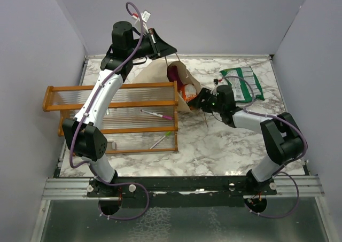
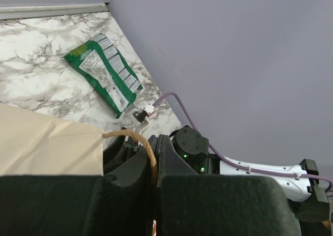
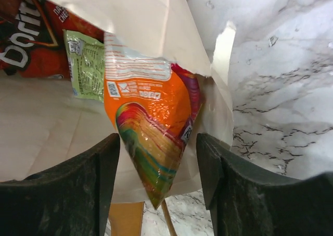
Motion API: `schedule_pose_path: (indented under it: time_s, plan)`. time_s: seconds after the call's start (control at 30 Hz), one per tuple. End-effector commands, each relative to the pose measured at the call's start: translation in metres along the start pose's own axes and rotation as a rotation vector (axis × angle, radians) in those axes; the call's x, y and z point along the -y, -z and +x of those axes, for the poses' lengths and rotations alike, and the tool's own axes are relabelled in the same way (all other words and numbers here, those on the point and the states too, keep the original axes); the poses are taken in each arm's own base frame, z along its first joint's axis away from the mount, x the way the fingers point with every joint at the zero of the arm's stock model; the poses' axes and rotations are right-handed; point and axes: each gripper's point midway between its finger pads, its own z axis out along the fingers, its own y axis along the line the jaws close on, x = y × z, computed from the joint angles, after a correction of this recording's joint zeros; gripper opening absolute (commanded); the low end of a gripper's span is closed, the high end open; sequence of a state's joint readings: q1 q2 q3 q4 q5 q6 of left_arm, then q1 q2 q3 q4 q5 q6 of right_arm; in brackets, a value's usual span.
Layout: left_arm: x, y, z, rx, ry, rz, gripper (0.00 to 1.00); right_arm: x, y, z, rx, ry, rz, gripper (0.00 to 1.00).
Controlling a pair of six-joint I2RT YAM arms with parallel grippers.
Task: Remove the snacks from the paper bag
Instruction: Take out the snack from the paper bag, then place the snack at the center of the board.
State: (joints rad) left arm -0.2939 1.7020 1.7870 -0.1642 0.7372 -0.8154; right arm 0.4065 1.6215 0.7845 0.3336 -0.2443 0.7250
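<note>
The cream paper bag (image 1: 155, 73) lies tilted on the table with its mouth to the right. My left gripper (image 1: 170, 51) is above it, shut on its twine handle (image 2: 139, 141); the bag's side shows in the left wrist view (image 2: 47, 147). My right gripper (image 1: 202, 99) is at the bag's mouth, open, its jaws on either side of the tip of an orange packet (image 3: 151, 132) that sticks out of the bag (image 3: 145, 17). A red chip bag (image 3: 31, 43), a lime packet (image 3: 86, 64) and a magenta edge (image 3: 193, 90) lie inside. A green-white packet (image 1: 241, 83) lies on the table, also in the left wrist view (image 2: 104, 72).
An orange wooden rack (image 1: 112, 100) with clear ribbed shelves stands left of the bag and holds a pink-tipped pen (image 1: 157, 114) and another pen (image 1: 160, 140). Grey walls enclose the marble table (image 1: 224, 146). The bag's second twine handle (image 1: 206, 119) trails on the table.
</note>
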Motion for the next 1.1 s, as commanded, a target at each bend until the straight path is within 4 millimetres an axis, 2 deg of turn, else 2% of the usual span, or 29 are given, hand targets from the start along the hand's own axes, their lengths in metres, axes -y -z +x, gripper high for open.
schedule_pose_path:
  time_s: [0.0, 0.1, 0.27, 0.43, 0.57, 0.7, 0.83, 0.87, 0.97, 1.07]
  plan:
    - [0.033, 0.015, -0.012, 0.041, -0.068, 0.073, 0.0, -0.025, -0.012, -0.006, -0.001, -0.036, -0.125, 0.56]
    - [0.032, 0.015, -0.01, 0.034, -0.082, 0.071, 0.0, -0.03, -0.011, -0.009, 0.003, -0.037, -0.14, 0.4]
    - [0.031, 0.016, -0.008, 0.019, -0.158, 0.076, 0.0, -0.048, 0.012, -0.035, 0.078, 0.04, -0.147, 0.17]
    - [0.033, 0.02, -0.01, 0.024, -0.26, 0.081, 0.0, -0.076, 0.039, -0.056, 0.108, 0.124, -0.194, 0.03]
    - [0.034, 0.025, -0.014, 0.045, -0.34, 0.06, 0.0, -0.1, 0.058, -0.075, 0.122, 0.182, -0.224, 0.01]
    - [0.025, 0.036, -0.032, 0.102, -0.39, -0.037, 0.0, -0.122, 0.083, -0.091, 0.138, 0.225, -0.247, 0.01]
    - [0.011, 0.046, -0.047, 0.15, -0.347, -0.074, 0.0, -0.134, 0.122, -0.116, 0.235, 0.263, -0.199, 0.01]
    - [0.009, 0.047, -0.048, 0.148, -0.343, -0.073, 0.0, -0.139, 0.14, -0.126, 0.285, 0.281, -0.18, 0.01]
    - [0.005, 0.045, -0.045, 0.134, -0.35, -0.072, 0.0, -0.133, 0.185, -0.15, 0.423, 0.329, -0.066, 0.01]
    - [-0.004, 0.046, -0.037, 0.12, -0.343, -0.077, 0.0, -0.098, 0.218, -0.163, 0.539, 0.347, 0.138, 0.01]
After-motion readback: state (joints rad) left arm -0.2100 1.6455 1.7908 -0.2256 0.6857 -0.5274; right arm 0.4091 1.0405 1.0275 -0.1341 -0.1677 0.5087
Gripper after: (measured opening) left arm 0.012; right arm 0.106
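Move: The orange snack, in the paper bag's mouth with its near end between the open right fingers, has its middle about 5 cm ahead, 4 cm left and 3 cm below the right hand. The red Doritos bag lies some 12 cm ahead and 10 cm left of that hand; the green snack is about 7 cm ahead, 18 cm right. From the left hand, the orange snack is level fore and aft, roughly 6 cm right, 35 cm down. Right fingers pinch the orange snack's end and lift about 23 cm; left hand draws the handle 5 cm left. ##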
